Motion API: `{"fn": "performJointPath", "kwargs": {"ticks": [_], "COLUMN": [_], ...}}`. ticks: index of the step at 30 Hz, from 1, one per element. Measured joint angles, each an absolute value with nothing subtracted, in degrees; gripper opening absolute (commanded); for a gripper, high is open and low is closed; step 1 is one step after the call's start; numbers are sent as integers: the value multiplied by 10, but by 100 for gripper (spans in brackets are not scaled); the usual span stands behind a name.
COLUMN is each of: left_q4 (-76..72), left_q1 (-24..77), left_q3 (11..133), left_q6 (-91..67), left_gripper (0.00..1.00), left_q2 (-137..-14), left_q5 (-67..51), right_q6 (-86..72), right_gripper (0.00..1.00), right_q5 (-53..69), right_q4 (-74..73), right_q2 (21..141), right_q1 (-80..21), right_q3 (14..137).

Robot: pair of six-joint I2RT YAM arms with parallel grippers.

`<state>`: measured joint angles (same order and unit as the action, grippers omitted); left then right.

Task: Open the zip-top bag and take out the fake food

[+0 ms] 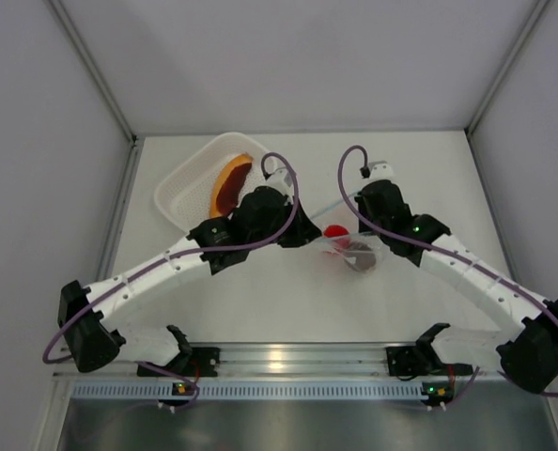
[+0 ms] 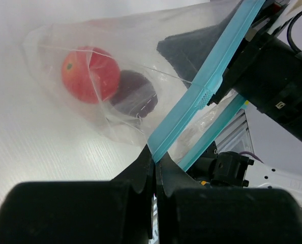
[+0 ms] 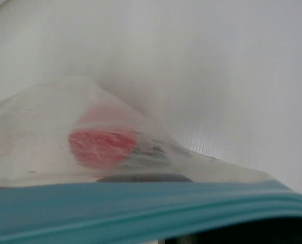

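Observation:
The clear zip-top bag (image 1: 352,250) hangs between my two grippers over the table's middle. Inside it are the red tomato (image 2: 87,73) and the dark brown doughnut (image 2: 136,94). My left gripper (image 2: 156,155) is shut on one end of the light blue zip strip (image 2: 202,86). A second length of strip runs apart from it, so the mouth gapes. My right gripper (image 1: 352,209) is at the strip's other end, and the strip (image 3: 141,211) hides its fingers in the right wrist view. The orange crescent slice (image 1: 230,183) lies in the white basket (image 1: 180,193).
The white perforated basket stands at the back left, just behind my left arm (image 1: 166,268). Grey walls close the table in at the back and on both sides. The metal rail (image 1: 288,362) carrying the arm bases runs along the near edge.

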<state>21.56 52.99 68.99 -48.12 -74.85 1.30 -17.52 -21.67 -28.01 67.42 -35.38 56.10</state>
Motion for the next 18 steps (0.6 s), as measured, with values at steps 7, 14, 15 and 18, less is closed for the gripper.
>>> {"fn": "performJointPath", "kwargs": {"ticks": [7, 14, 15, 18], "left_q4": [186, 189, 190, 189], "left_q1": [530, 530, 530, 530], "left_q3": [626, 611, 611, 611], "left_q6": [-484, -485, -485, -485], "left_gripper": [0, 0, 0, 0], "left_q2": [-736, -737, -737, -738], "left_q5": [28, 44, 46, 50], "right_q6": [-160, -161, -159, -152], "right_gripper": [27, 43, 48, 55], "right_q5": [-151, -95, -90, -75], "right_q4": [-296, -287, -287, -288], "right_q2": [697, 716, 720, 726], "right_q1": [-356, -358, -358, -359], "right_q3": [562, 520, 520, 520]}}
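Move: The avocado, the dark fruit inside the bag, lies about 9 cm below the right hand, some 3 cm ahead and 2 cm to its left. Beside it the red tomato is about 9 cm ahead of that hand, 7 cm to its left and 9 cm below. From the left hand the avocado is about 6 cm ahead, 10 cm to the right and 14 cm down. Sink the right gripper about 6 cm inside the bag towards the avocado, easing back and left some 3 cm each, while its fingers spread from nearly shut to about half open and the wrist tips down and turns counter-clockwise, each just over 10 degrees. Lower the left gripper about 5 cm, drifting slightly left, its shut fingers still pinching the bag's zip edge. ##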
